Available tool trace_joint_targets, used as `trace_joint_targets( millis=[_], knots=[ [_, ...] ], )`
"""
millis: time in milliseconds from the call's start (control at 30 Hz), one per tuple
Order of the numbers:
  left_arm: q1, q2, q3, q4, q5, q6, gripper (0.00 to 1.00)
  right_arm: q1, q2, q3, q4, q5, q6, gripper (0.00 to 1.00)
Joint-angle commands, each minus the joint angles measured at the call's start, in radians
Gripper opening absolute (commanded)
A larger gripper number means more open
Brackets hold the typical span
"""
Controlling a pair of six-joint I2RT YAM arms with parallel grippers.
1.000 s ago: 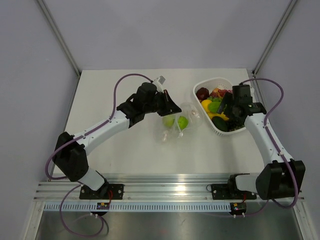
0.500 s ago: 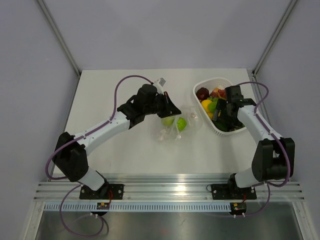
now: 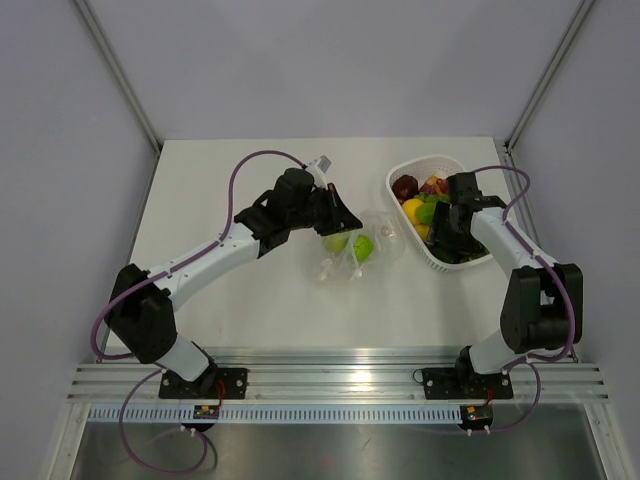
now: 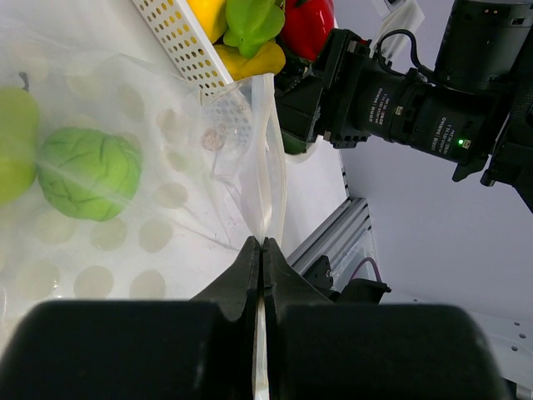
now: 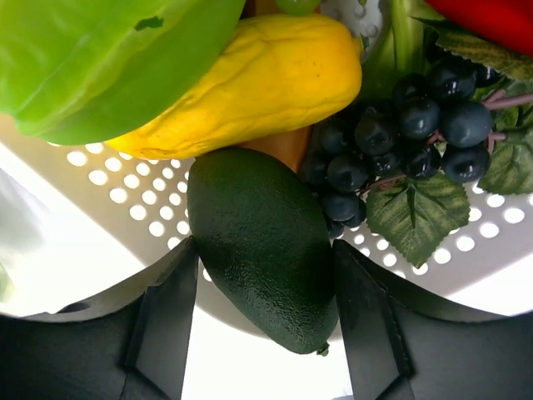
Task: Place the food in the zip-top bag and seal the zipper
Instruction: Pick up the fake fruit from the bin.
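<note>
The clear zip-top bag (image 3: pixel 362 243) lies mid-table with two green toy fruits (image 3: pixel 350 243) inside. My left gripper (image 3: pixel 343 217) is shut on the bag's mouth strip (image 4: pixel 268 158), which runs up from between the pressed jaws (image 4: pixel 263 250). A green ball (image 4: pixel 87 171) shows through the plastic. My right gripper (image 3: pixel 446 238) is down in the white basket, closed, its fingers on either side of a dark green avocado (image 5: pixel 262 242). The left finger (image 5: pixel 171 292) touches the avocado and the right finger (image 5: pixel 366 300) touches it too.
The white perforated basket (image 3: pixel 420 165) at the right holds a yellow fruit (image 5: pixel 258 75), a green pepper (image 5: pixel 100 58), dark grapes with leaves (image 5: pixel 391 133) and red pieces. Its near wall (image 4: pixel 179 46) stands right beside the bag's mouth.
My right gripper has dropped lower into the basket and its arm has swung in toward the table. The left gripper and the bag have not moved.
</note>
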Motion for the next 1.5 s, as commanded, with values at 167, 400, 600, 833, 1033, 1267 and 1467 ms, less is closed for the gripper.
trace_joint_targets(
  millis=[167, 400, 600, 833, 1033, 1267, 1467],
  knots=[
    [0.001, 0.013, 0.020, 0.056, 0.026, 0.010, 0.00, 0.003, -0.095, 0.023, 0.012, 0.071, 0.023, 0.42],
    [0.001, 0.010, 0.014, 0.062, 0.027, 0.005, 0.00, 0.002, -0.160, 0.016, 0.003, 0.115, 0.043, 0.34],
    [0.001, 0.006, 0.016, 0.059, 0.027, 0.009, 0.00, 0.000, -0.198, 0.032, -0.006, 0.163, 0.052, 0.32],
    [-0.001, 0.042, 0.054, 0.052, 0.035, 0.007, 0.00, 0.000, -0.244, 0.095, -0.031, 0.131, 0.060, 0.31],
    [-0.001, 0.094, 0.100, 0.061, 0.067, -0.007, 0.00, 0.000, -0.262, 0.138, -0.042, 0.101, 0.058, 0.31],
    [-0.002, 0.099, 0.094, 0.076, 0.075, -0.018, 0.00, 0.000, -0.186, 0.128, 0.000, 0.140, 0.067, 0.30],
    [-0.002, 0.095, 0.072, 0.079, 0.066, -0.013, 0.00, 0.000, -0.147, 0.046, 0.070, 0.170, 0.100, 0.31]
  ],
)
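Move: Between the right fingers already sits the avocado; the bag's open mouth, its place to go, lies about 13 cm to that hand's left, level with it fore and aft and some 5 cm higher. The yellow squash is about 5 cm ahead and 2 cm left, the green star fruit 8 cm ahead and 5 cm left, the black grapes 3 cm ahead and 6 cm right. From the left hand, the mouth is about 7 cm right, 2 cm ahead and 10 cm down. Lifting the avocado it already pinches up out of the bin, the right hand rises about 11 cm with one slowdown midway, drifting a little right and later forward, then sinks back some 3 cm; its fingertips swing outward about 15 degrees and keep their hold. Late on, the left hand, still pinching the bag's edge, shifts a couple of centimetres right and down, and slightly forward. ##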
